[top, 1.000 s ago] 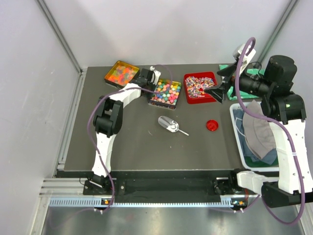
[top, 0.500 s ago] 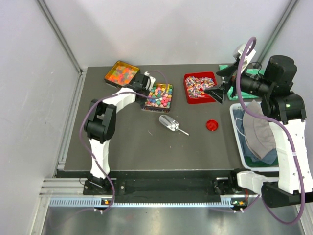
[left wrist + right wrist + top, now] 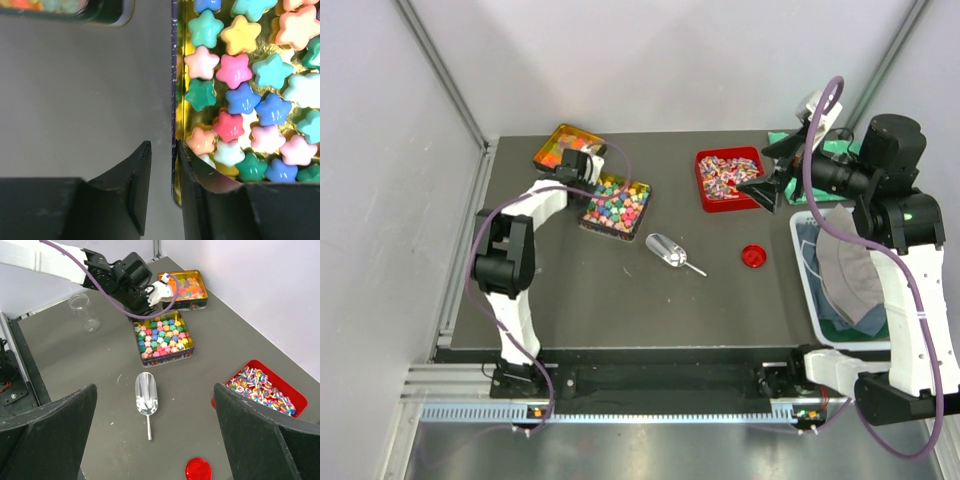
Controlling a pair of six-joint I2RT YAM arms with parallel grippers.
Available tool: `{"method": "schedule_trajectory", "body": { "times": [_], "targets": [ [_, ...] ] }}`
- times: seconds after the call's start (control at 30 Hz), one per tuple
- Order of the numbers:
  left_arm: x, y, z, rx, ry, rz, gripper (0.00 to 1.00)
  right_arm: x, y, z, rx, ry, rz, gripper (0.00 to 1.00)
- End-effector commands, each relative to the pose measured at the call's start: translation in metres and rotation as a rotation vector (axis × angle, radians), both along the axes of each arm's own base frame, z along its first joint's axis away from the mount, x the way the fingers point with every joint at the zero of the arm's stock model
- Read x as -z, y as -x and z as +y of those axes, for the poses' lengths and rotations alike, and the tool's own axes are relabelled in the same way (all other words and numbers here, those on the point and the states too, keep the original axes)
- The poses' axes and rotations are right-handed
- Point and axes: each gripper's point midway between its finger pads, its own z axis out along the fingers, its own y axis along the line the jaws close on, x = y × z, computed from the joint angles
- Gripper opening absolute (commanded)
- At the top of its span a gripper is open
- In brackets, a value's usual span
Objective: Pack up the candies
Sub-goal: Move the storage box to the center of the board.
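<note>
The candies (image 3: 617,203) are small glossy star-shaped sweets in pink, blue, green and yellow (image 3: 240,95), filling a gold-lined tin (image 3: 610,232) at the back left. My left gripper (image 3: 592,180) straddles the tin's wall (image 3: 173,75) at its far-left edge. One of its fingers (image 3: 192,170) is inside against the wall. The other (image 3: 140,175) is outside, a narrow gap away. The right gripper (image 3: 772,170) hangs wide open and empty, high over the right side. In the right wrist view the tin (image 3: 167,356) lies ahead of that gripper (image 3: 155,386).
A metal scoop (image 3: 667,252) lies mid-table, a red lid (image 3: 753,256) to its right. A red tray (image 3: 728,180) holds striped sweets. An orange gummy tin (image 3: 560,148) sits at the back left. A clear jar (image 3: 82,312) stands nearer the front. A white bin (image 3: 840,280) of cloth is at the right edge.
The left gripper has dragged the candy tin leftward and a little nearer, turning it slightly. The right arm has not moved.
</note>
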Motion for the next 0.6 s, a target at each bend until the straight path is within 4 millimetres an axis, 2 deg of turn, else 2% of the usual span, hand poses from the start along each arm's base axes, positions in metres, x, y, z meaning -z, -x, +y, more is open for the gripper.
{"method": "schedule_trajectory", "body": {
  "times": [0.0, 0.13, 0.17, 0.23, 0.3, 0.37, 0.43, 0.47, 0.53, 0.57],
  "targets": [
    [-0.040, 0.006, -0.016, 0.100, 0.079, -0.057, 0.44, -0.015, 0.004, -0.001, -0.011, -0.019, -0.064, 0.99],
    [-0.061, 0.014, -0.033, 0.166, 0.156, -0.075, 0.60, -0.016, 0.005, -0.001, -0.013, -0.019, -0.066, 0.99],
    [-0.072, 0.016, -0.035, 0.180, 0.172, -0.090, 0.63, -0.015, 0.004, 0.000, -0.012, -0.020, -0.064, 0.99],
    [-0.086, 0.018, -0.037, 0.189, 0.186, -0.111, 0.66, -0.015, 0.004, -0.001, -0.012, -0.020, -0.063, 0.99],
    [-0.110, 0.024, -0.036, 0.192, 0.190, -0.134, 0.67, -0.015, 0.004, -0.001, -0.014, -0.021, -0.063, 0.99],
    [-0.133, 0.030, -0.031, 0.181, 0.181, -0.162, 0.68, -0.015, 0.004, 0.000, -0.013, -0.022, -0.062, 0.99],
    [-0.146, 0.043, -0.021, 0.174, 0.142, -0.149, 0.68, -0.016, 0.006, 0.001, -0.020, -0.026, -0.059, 0.99],
    [-0.160, 0.050, -0.014, 0.169, 0.131, -0.172, 0.70, -0.017, 0.007, 0.001, -0.022, -0.027, -0.064, 0.99],
    [-0.163, 0.069, -0.001, 0.163, 0.089, -0.140, 0.70, -0.018, 0.007, 0.001, -0.026, -0.029, -0.062, 0.99],
    [-0.174, 0.078, 0.010, 0.148, 0.078, -0.153, 0.70, -0.017, 0.007, 0.002, -0.029, -0.030, -0.062, 0.99]
  ]
}}
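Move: The left fingers already straddle the left wall of the star-candy tin near its near corner; the tin's middle lies about 8 cm to the right, 2 cm ahead and slightly below. The orange candy tin is some 16 cm ahead and 5 cm left, the clear jar about 15 cm back and 14 cm left, the scoop roughly 11 cm back and 21 cm right. From the right hand, the star-candy tin is some 21 cm ahead, 30 cm left and 40 cm down. Letting go of the star-candy tin's left wall, the left fingers spread from about a third to some two-thirds open. The hand comes off the rim and rises with growing speed, about 12 cm in all, while drawing back some 4 cm; it drifts a little right on the way and tilts slightly, left side down. ##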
